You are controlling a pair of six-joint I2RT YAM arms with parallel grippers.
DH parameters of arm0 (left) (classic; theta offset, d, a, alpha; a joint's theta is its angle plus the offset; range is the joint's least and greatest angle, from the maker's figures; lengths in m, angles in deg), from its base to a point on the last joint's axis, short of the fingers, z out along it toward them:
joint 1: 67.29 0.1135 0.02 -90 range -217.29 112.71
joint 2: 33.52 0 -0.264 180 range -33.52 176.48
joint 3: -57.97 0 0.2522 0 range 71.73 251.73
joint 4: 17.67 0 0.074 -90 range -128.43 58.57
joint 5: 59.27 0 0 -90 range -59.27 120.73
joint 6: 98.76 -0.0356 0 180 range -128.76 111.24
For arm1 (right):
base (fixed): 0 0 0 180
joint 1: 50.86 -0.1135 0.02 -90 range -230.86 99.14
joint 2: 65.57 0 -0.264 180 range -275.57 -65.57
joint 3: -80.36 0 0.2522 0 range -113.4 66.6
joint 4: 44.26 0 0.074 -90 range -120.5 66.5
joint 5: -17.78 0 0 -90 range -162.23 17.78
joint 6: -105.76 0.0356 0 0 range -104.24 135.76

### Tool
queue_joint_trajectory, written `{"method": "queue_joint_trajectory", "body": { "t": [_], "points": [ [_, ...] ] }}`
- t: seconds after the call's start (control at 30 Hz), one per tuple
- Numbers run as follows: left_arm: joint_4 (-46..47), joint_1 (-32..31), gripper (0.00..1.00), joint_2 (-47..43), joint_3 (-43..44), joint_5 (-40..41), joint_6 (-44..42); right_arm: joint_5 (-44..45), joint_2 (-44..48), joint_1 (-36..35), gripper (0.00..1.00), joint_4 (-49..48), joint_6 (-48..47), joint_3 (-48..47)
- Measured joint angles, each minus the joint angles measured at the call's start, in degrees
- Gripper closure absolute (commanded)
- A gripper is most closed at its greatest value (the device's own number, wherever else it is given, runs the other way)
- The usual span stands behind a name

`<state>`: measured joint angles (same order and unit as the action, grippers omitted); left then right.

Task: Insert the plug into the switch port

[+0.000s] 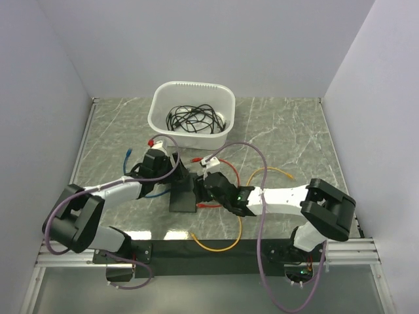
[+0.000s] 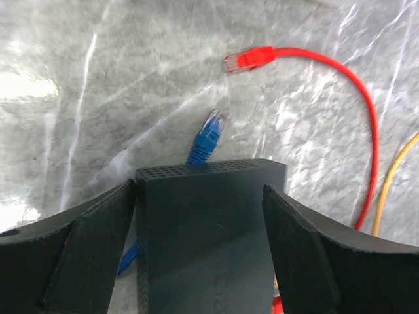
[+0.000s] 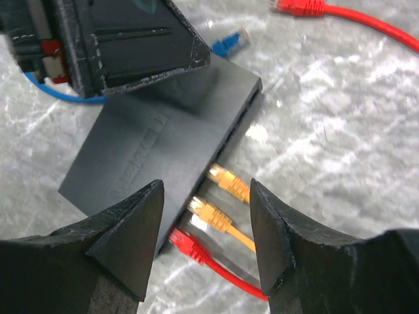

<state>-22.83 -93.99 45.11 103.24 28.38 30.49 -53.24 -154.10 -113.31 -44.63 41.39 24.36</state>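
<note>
The switch point(image 1: 183, 196) is a flat matte-black box lying on the marble table between both arms. My left gripper point(image 2: 200, 186) stands open astride its far end point(image 2: 209, 222), with a fingertip point(image 2: 111, 216) close on each side. My right gripper point(image 3: 205, 186) is open over the port edge point(image 3: 236, 127) and holds nothing. A red plug point(image 3: 186, 243) lies with its tip at that edge, below two yellow plugs point(image 3: 226, 183) whose tips also meet it. How deep any of them sits I cannot tell. In the top view the right gripper point(image 1: 208, 185) is just right of the switch.
A loose blue plug point(image 2: 208, 134) lies just beyond the switch, and a loose red plug point(image 2: 249, 60) lies farther out on its cable. A white tub point(image 1: 190, 139) of black cables stands at the back. Yellow cable point(image 1: 216, 247) loops near the front edge.
</note>
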Motion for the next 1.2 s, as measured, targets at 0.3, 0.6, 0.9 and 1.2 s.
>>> {"method": "queue_joint_trajectory", "body": {
  "t": [0.3, 0.6, 0.9, 1.2],
  "points": [
    [3.69, -0.61, 0.19, 3.02, -0.31, -4.63, 0.87, 1.70, 4.35, -0.04, 0.38, 0.33, 2.38, 2.97],
    [4.07, -4.24, 0.17, 7.26, 5.57, -6.25, 0.85, 3.10, 6.32, -0.07, 0.38, -1.84, 2.69, 6.43],
    [-2.27, 4.50, 0.15, 0.94, 7.85, -3.08, -0.70, 4.39, 9.62, -0.09, 0.38, -3.43, 2.89, 8.31],
    [-7.41, 17.75, 0.14, -3.26, 10.62, 7.56, -2.14, 4.07, 8.74, -0.11, 0.38, -3.50, 2.93, 8.31]
  ]
}}
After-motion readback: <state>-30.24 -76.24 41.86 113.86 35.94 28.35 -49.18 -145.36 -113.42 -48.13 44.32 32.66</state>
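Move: The blue cable's free end plug, the likely next goal, lies about 17 cm left of the left gripper, 7 ahead and 5 below. The switch's middle is about 7 cm back from that gripper, level sideways, 4 below; the far red plug is 4 ahead and 5 right, and the basket's middle some 20 ahead and 3 right. From the right gripper, the switch's middle is about 5 cm left, 1 back and 7 below. Bring the open left gripper about 5 cm to the right, turning slightly clockwise, to push the switch's far end over, and let the open right gripper give way some 3 cm to the right, rising slightly. Then lift the left gripper clear and swing it quickly left and forward past the basket's left side, about 17 cm leftward, turning some 30 degrees counter-clockwise, towards the free blue plug. ##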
